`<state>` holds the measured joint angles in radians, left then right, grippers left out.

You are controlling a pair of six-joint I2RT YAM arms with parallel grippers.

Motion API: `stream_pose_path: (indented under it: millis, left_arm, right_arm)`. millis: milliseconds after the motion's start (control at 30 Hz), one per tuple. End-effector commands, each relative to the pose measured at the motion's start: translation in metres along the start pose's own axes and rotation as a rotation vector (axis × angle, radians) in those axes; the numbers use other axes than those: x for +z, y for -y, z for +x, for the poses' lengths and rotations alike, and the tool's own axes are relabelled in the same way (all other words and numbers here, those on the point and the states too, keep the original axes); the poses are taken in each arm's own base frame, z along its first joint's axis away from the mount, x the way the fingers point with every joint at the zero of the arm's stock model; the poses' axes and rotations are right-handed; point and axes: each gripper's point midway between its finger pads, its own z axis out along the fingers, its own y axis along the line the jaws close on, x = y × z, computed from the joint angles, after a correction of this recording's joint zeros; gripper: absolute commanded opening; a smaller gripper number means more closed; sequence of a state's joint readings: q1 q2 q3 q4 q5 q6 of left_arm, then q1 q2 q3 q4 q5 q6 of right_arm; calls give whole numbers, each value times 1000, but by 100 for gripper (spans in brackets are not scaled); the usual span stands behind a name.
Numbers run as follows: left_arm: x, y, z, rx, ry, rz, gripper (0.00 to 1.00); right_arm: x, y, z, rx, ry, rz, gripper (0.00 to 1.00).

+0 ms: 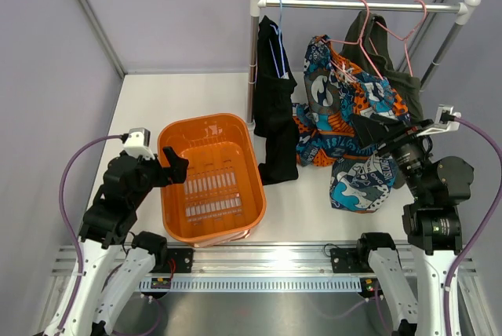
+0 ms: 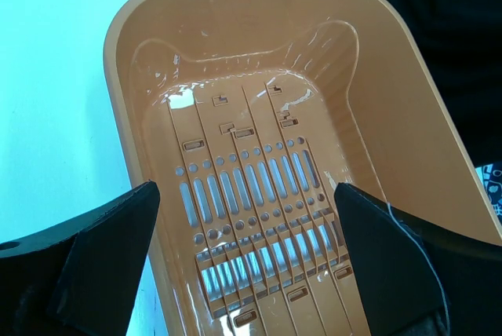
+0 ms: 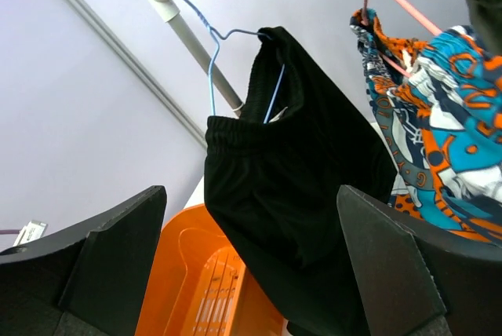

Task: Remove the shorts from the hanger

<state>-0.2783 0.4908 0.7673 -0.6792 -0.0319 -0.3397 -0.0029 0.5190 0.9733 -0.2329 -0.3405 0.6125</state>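
Black shorts [image 1: 274, 108] hang on a blue hanger [image 1: 277, 34] at the left end of the rail [image 1: 361, 5]; their lower end rests on the table. In the right wrist view the black shorts [image 3: 306, 195] and blue hanger [image 3: 212, 53] fill the centre. Patterned blue-orange shorts [image 1: 345, 108] hang on a pink hanger [image 1: 362, 26], partly spread on the table. My right gripper [image 1: 375, 136] is open, beside the patterned shorts, apart from the black ones. My left gripper [image 1: 176, 167] is open over the orange basket's left rim, holding nothing.
An orange basket [image 1: 251, 195] stands on the table left of centre, with nothing in it; it also shows in the left wrist view [image 2: 133, 140]. A dark green garment [image 1: 392, 61] hangs on another pink hanger at the rail's right end. Grey walls stand close on both sides.
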Motion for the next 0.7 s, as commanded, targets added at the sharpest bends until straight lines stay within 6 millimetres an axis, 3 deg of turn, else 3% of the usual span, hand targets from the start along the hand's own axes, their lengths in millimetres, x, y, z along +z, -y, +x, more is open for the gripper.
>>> stream_pose_path:
  millis: [0,167,300,400,433,467,533,567,667]
  left_arm:
    - [0,7,-10,12,47,40,99]
    - [-1,11,-9,13,41,65,99]
    - [-1,12,-9,16,42,70,99]
    - [-1,13,-9,15,40,73,99]
    - [0,12,-8,15,38,72,99]
    - [0,12,-8,16,36,72,99]
    - [0,12,-9,16,40,70,99]
    - [-1,12,-9,14,41,68,99]
    - [-2,12,-10,16,46,70,99]
  right_arm:
    - [-4,-33,-25,-78,46,-115,99]
    - [4,-58,-48,-125,44,-181,99]
    - [33,-76,-58,-108,-15,-278,100]
    - [66,-78,-59,-135,-40,-242,99]
    - [79,-96,-44,-132,-115,-263,100]
    - [93,-90,-45,-201,-97,-187,100]
    - [120,-102,-27,-240,-174,-146,100]
    - [134,-86,-31,-292,-153,-46,99]
    - [171,-71,-26,-363,-157,61,99]
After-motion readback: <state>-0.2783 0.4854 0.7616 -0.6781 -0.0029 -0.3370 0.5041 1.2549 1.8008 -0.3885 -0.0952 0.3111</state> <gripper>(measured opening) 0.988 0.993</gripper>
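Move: The black shorts' waistband lies about 17 cm ahead of the right hand and 15 cm to its left, roughly level with it. The blue hanger sits in the same direction, some 7 cm above the hand. The patterned shorts hang about 12 cm ahead, 2 cm left and 8 cm lower; the rack's left corner is around 19 cm ahead, 20 cm left and 15 cm up. From the left hand, the waistband is some 18 cm ahead, 21 cm right and 20 cm higher. Up first, nearly straight, for about 10 cm, then swinging left and forward with gathering speed, the right hand closes in on the black shorts on the blue hanger, ending some 12 cm higher, 12 cm farther left and 9 cm farther out. The wrist rolls left side down and turns slightly counter-clockwise; the empty fingers stay wide open. ##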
